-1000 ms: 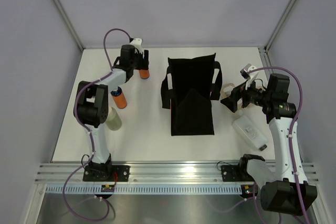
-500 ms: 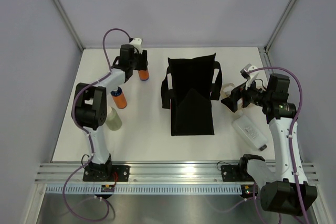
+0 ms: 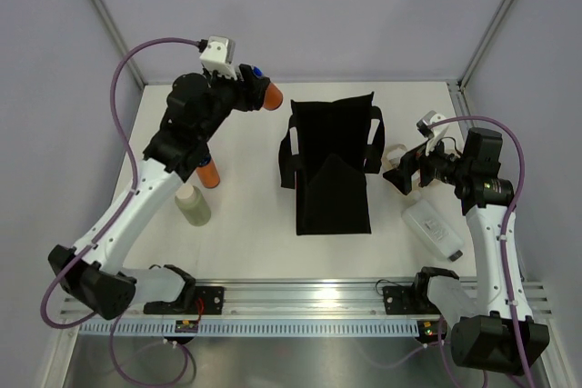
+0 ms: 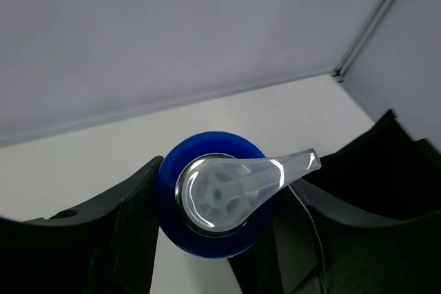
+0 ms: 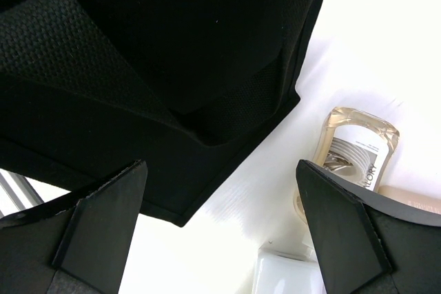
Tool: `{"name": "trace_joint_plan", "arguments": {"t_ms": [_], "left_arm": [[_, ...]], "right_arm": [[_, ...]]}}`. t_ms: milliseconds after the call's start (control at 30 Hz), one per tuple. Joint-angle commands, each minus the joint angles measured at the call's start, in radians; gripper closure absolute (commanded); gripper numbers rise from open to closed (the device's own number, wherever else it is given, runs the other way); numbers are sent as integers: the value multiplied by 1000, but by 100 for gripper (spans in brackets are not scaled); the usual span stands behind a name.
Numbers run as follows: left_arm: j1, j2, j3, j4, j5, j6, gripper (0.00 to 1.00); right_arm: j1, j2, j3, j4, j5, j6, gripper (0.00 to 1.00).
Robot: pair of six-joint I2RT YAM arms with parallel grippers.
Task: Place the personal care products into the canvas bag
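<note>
High over the table's back left, my left gripper (image 3: 257,90) is shut on the blue-and-orange bottle (image 3: 269,95), just left of the canvas bag (image 3: 332,165). In the left wrist view the bottle's blue top with a clear pump (image 4: 213,201) sits between my black fingers (image 4: 127,235). An orange dark-capped bottle (image 3: 209,173) and a pale cream bottle (image 3: 194,206) stand on the table below that arm. My right gripper (image 3: 401,175) hangs open by the bag's right side, nothing between its fingers (image 5: 103,222). Beside it lie a beige tub (image 5: 355,146) and a flat white bottle (image 3: 435,229).
The black bag (image 5: 172,53) lies open in the table's middle with its loop handles (image 3: 289,156) at the sides. Grey walls close the back and both sides. An aluminium rail (image 3: 300,302) runs along the near edge by the arm bases.
My left gripper has shut on the blue-and-orange bottle and lifted it off the table, up and toward the bag. The right arm has not moved.
</note>
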Motion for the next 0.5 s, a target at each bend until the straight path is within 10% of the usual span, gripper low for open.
{"name": "trace_joint_plan", "arguments": {"t_ms": [0,467], "left_arm": [[-68,-37,79,51,-48,-19,100],[-293,257,361,-128,69,122,100]], "right_arm": [[1,-9,-6,17,8,-14,0],[1,15,-9,11,48,-25,0]]}}
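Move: My left hand, already holding the orange, blue-capped bottle high up, has the black canvas bag about 18 cm to its right, 2 cm farther ahead and some 30 cm below. Past the bag, the amber bottle lies roughly 36 cm right and 4 cm ahead of this hand; the second orange bottle stands 17 cm left and 4 cm ahead. From my right hand the bag is about 13 cm ahead, 15 cm left and 15 cm down. I swing my left hand about 13 cm to the right towards the bag, keeping my grip on the orange bottle. Early on I rise about 4 cm and draw back about as far, then sink some 6 cm from that peak as I come over the bag's left part, while the wrist turns nearly 20 degrees clockwise. ##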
